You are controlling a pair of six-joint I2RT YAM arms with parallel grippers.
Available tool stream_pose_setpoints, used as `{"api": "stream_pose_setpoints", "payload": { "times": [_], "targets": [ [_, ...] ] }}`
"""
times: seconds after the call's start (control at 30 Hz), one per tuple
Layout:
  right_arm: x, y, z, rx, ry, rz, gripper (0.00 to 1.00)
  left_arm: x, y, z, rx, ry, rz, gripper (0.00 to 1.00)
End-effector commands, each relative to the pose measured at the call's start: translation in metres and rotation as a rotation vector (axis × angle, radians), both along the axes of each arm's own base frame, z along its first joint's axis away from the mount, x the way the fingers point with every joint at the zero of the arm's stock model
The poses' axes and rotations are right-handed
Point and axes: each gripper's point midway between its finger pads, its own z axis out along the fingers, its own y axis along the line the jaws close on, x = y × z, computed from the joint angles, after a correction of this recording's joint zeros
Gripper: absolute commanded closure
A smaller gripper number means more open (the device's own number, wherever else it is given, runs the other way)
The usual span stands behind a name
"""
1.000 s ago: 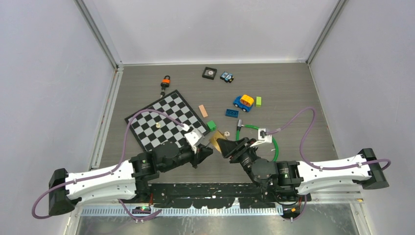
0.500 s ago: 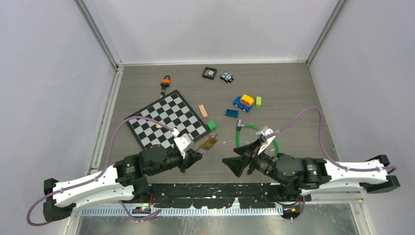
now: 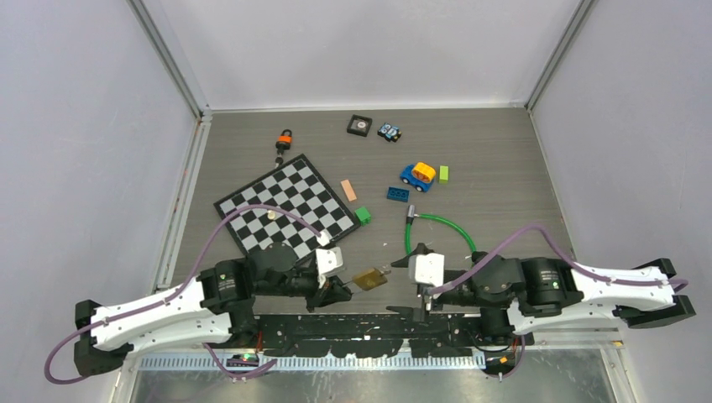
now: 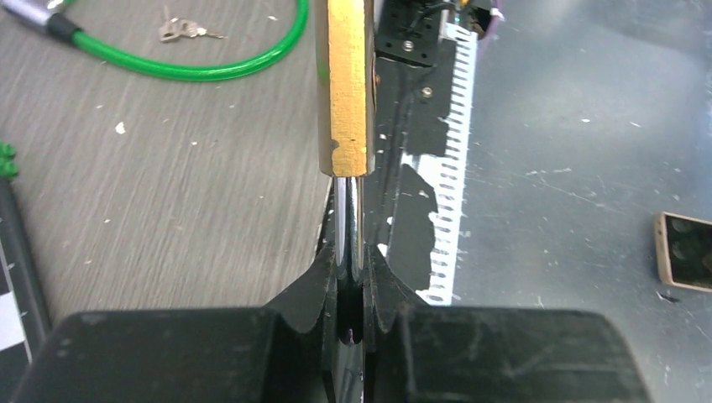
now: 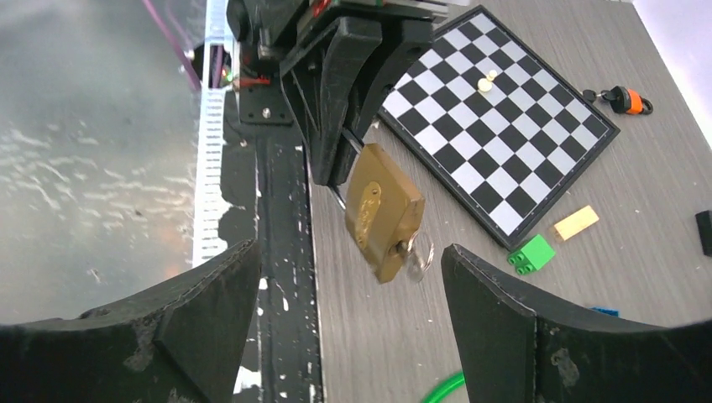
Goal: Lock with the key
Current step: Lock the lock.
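Note:
My left gripper [image 3: 342, 288] is shut on the steel shackle [image 4: 346, 220] of a brass padlock [image 3: 369, 279], holding it well above the table near the front edge. In the left wrist view the padlock [image 4: 346, 84] shows edge-on beyond the left gripper [image 4: 350, 269]. A silver key [image 5: 413, 254] with its ring sticks out of the padlock's [image 5: 384, 210] underside. My right gripper [image 5: 348, 252] faces the lock, open wide and touching nothing. In the top view the right gripper [image 3: 405, 281] sits just right of the key [image 3: 386, 272].
A chessboard [image 3: 285, 206] lies behind the left arm, with a green cable lock [image 3: 438, 228] behind the right arm. Small keys [image 4: 180, 31] rest by the cable. Farther back are an orange padlock [image 3: 285, 138], a toy car [image 3: 417, 175] and small blocks. A black rail [image 3: 353, 323] runs along the front edge.
The right gripper let go, opened wide and moved toward the front edge. The left arm carried the padlock toward the front edge, key still in it.

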Motion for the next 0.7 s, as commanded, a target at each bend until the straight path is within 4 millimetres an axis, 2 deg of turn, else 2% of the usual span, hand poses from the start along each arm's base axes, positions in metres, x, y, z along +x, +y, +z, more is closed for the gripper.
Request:
{"api": "stream_pose_setpoints", "payload": {
  "times": [0.0, 0.23, 0.37, 0.47, 0.67],
  "targets": [
    [-0.006, 0.011, -0.002, -0.040, -0.110, 0.094, 0.17, -0.020, -0.021, 0.065, -0.199, -0.058, -0.172, 1.00],
    [-0.010, 0.018, -0.007, -0.029, -0.073, 0.100, 0.18, -0.038, -0.030, 0.063, -0.177, -0.026, -0.305, 1.00],
    [-0.020, 0.019, -0.008, -0.021, -0.025, 0.142, 0.18, -0.038, -0.032, 0.063, -0.176, -0.039, -0.317, 1.00],
    [-0.028, 0.021, -0.018, -0.024, 0.015, 0.168, 0.19, -0.037, -0.033, 0.067, -0.190, -0.054, -0.315, 1.00],
    [-0.027, 0.023, -0.033, -0.010, 0.064, 0.137, 0.24, -0.038, -0.033, 0.072, -0.203, -0.067, -0.325, 1.00]
  ]
}}
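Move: Just off the left hand's fingertips, which still grip it by the shackle, the padlock's body lies about 5 cm to that hand's right, 2 cm ahead and 2 cm lower. From the open right hand the body is some 6 cm left, 3 cm ahead and 5 cm below; the key in its near end is about 3 cm left, 4 cm ahead and 5 cm below. On the table, roughly 22 cm beneath the right hand, the green block lies 14 cm ahead and 7 cm left, the spare keys 5 cm ahead and 8 cm right. Keeping its pinch on the shackle, the left hand draws the padlock back about 3.5 cm and a little right, turning some 15 degrees clockwise, then settles. The right hand, fingers staying wide open, sinks about 4 cm in two stages, with a pause between, easing back and left so its fingertips come up around the keyed end of the body. ##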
